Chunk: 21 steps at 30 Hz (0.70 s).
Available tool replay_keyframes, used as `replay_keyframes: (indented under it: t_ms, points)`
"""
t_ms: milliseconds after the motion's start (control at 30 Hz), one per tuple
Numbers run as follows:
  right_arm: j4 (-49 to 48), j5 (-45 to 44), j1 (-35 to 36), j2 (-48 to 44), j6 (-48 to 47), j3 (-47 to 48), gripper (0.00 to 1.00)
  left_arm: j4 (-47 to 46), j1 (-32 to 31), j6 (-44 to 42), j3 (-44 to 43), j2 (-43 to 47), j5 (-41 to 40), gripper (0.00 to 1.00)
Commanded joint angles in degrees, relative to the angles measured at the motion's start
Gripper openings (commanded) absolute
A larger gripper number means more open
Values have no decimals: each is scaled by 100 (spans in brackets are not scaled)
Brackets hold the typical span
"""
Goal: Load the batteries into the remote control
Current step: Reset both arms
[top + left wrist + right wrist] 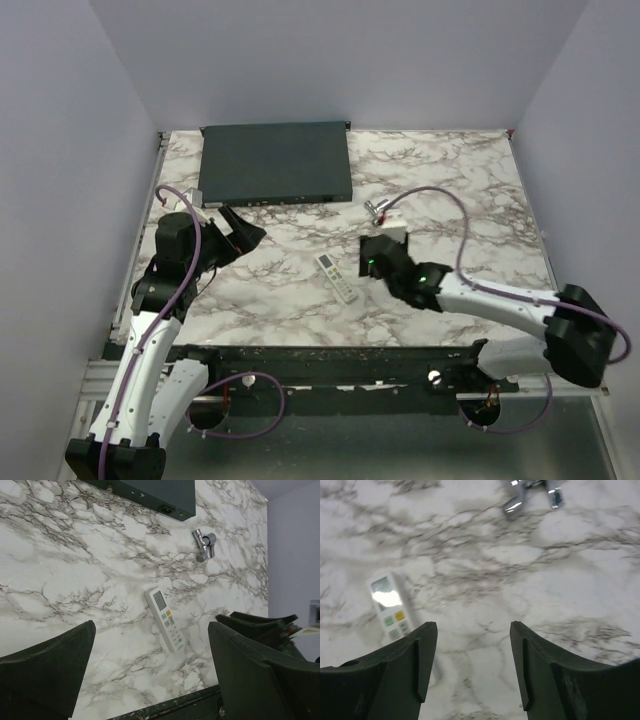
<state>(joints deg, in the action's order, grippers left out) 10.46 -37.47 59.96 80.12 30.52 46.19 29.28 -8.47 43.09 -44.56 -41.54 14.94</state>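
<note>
The white remote control [337,277] lies on the marble table with its screen and buttons facing up; it also shows in the left wrist view [165,620] and the right wrist view [390,607]. A small shiny metal fitting rests farther back [205,544] [532,495]. My right gripper [375,255] hovers just right of the remote, open, with only bare table between its fingers [473,625]. At the left side my left gripper [245,232] is wide open and holds nothing [150,630].
A large flat dark-grey box [275,162] sits at the back of the table [150,495]. A purple cable [440,195] loops over the table from the right arm. A black rail [330,355] runs along the near edge.
</note>
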Motion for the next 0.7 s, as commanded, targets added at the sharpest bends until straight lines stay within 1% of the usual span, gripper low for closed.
replay_keyframes:
  t_ms: [0, 33, 100, 133, 167, 267, 333, 400, 433, 467, 667]
  points:
    - [-896, 1046, -1212, -1446, -101, -964, 68, -65, 26, -180, -164, 77, -350, 98]
    - [-916, 1226, -1535, -1778, -157, -1127, 72, -57, 29, -199, -142, 77, -422, 99]
    - [-920, 1589, -2087, -2259, -221, -1401, 77, -7, 33, -213, -110, 76, -556, 99]
    - [-906, 1750, -2336, -2473, -196, -1532, 78, 9, 38, -231, -85, 69, -605, 98]
    - [-896, 1942, -2622, -2621, -166, -1672, 79, 21, 35, -261, -59, 72, -656, 99]
    - [-844, 2475, -3515, -2940, 62, -1977, 88, 28, 36, -325, 60, 104, -800, 99]
    - [-893, 2860, -3986, -3045, 171, -2156, 93, 14, 38, -355, 132, 148, -879, 99]
    - [-987, 3112, -4276, -3106, 251, -2281, 99, -20, 38, -386, 196, 204, -956, 99]
    - [-991, 3155, -4322, -3120, 285, -2330, 100, -40, 38, -397, 226, 236, -1012, 99]
    - [-1155, 3142, -4332, -3125, 296, -2371, 100, -62, 38, -414, 257, 260, -1058, 98]
    - [-1266, 2694, -4335, -3068, 297, -2361, 100, -211, 37, -351, 421, 293, -1253, 98]
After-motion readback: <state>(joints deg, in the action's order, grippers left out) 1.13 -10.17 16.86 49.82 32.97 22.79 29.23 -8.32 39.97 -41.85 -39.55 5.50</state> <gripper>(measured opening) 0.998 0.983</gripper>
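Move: The remote control lies free on the marble, roughly 8 cm to the right hand's left, 4 cm back and 9 cm below. The chrome faucet is about 17 cm ahead of that hand and 5 cm to its right, also some 9 cm below. From the left hand, the remote control is about 25 cm to the right, 6 cm back and around 21 cm below. Swinging right and a little forward, the right hand travels about 18 cm away from the remote control, rises some 4 cm and sinks back again, slowing to a stop. Its wrist turns clockwise and rolls left side up, some 20–25 degrees each, while its part-open fingers spread fully. The wide-open left hand eases about 3 cm left and 2 cm down. ##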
